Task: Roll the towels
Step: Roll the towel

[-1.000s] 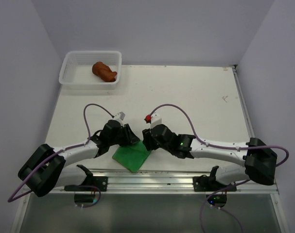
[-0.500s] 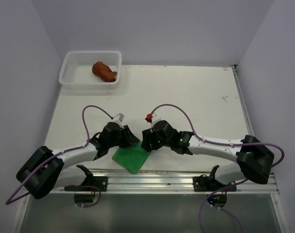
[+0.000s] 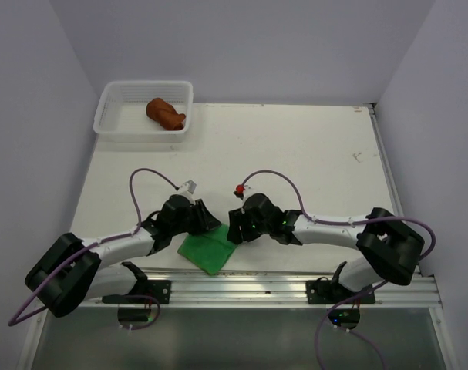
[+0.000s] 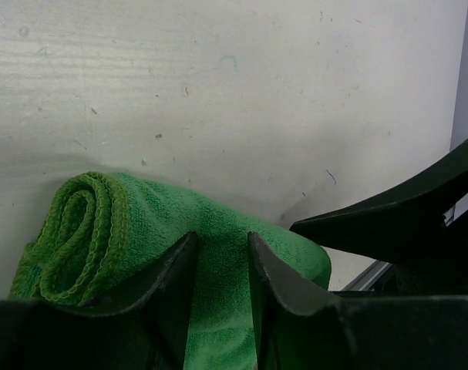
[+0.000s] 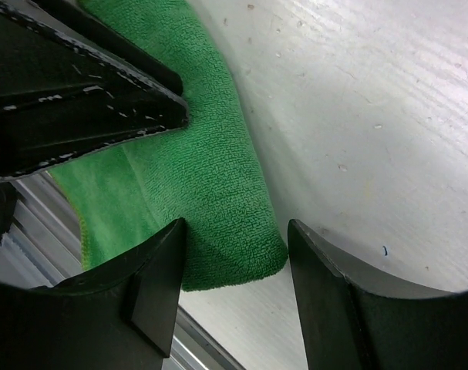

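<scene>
The bright green towel [image 3: 209, 250] lies near the table's front edge, its far part rolled into a thick tube [image 4: 141, 216]. My left gripper [image 3: 205, 220] sits on the roll's left part, its jaws [image 4: 222, 239] narrowed onto the cloth, which fills the gap between them. My right gripper [image 3: 232, 225] stands open around the roll's right end [image 5: 218, 177]: one finger touches the cloth, the other is apart from it over bare table [image 5: 236, 227]. The rust-brown towel [image 3: 166, 113] lies bundled in the white basket [image 3: 110, 123].
The basket stands at the table's far left corner. A metal rail [image 3: 241, 281] runs along the near edge just below the green towel. The two grippers are close together, each one's black fingers [image 4: 403, 216] showing in the other's wrist view.
My right gripper's jaws have spread wider around the roll's end, and the right arm's elbow has swung in to the left. The left gripper and towel have stayed in place.
</scene>
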Motion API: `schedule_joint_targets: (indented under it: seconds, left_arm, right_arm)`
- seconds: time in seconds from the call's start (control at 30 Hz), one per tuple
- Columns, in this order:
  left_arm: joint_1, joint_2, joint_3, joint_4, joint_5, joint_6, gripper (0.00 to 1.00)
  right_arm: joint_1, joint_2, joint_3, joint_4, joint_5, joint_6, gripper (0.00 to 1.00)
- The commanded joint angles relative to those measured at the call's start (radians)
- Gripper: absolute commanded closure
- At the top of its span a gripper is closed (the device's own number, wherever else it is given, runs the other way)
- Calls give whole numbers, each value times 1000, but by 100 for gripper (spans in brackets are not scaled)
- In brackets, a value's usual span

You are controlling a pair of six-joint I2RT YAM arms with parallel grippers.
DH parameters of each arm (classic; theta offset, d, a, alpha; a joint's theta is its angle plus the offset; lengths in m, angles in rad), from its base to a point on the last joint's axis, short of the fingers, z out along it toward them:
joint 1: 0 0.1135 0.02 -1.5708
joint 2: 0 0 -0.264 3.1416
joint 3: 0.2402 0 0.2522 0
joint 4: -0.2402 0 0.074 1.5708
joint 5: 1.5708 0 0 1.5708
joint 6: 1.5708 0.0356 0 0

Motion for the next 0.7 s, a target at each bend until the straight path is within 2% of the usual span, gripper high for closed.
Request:
schedule_joint_targets:
  seconds: [0.0, 0.1, 0.2, 0.3, 0.43, 0.67]
  left_arm:
    - [-12, 8, -48, -122, -36, 13, 63]
    - [-11, -1, -50, -127, -39, 11, 63]
    - [-11, -6, -50, -130, -43, 11, 62]
    - [-12, -6, -35, -141, -52, 11, 62]
    - [-11, 0, 7, -147, -60, 24, 60]
    - [17, 29, 145, -216, -54, 83, 58]
  right_arm:
    - [1, 19, -34, 74, -61, 33, 42]
    - [0, 20, -49, 87, -75, 36, 48]
    - [0, 2, -60, 79, -69, 19, 69]
    - [3, -26, -63, 61, -51, -10, 79]
    - [4, -55, -78, 53, 18, -33, 100]
    - [13, -112, -115, 56, 250, -4, 100]
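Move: The right end of the green towel's roll lies just below the right hand's open fingers, level ahead and perhaps 1 cm left of them. The left hand, already holding the roll, is some 4 cm ahead and 5 cm left of the right hand, so for it that end is about 4 cm back and 4 cm right. The unrolled flat part's middle is roughly 3 cm back and 8 cm left of the right hand. The towel roll's free right end is pinched by the right hand, which sinks less than 1 cm around it, shuts its fingers partway until the cloth stops them, then draws the end about 2 cm right and some 1 cm forward. The left hand keeps its hold on the roll and, late on, rises about 1 cm, easing forward a little. ##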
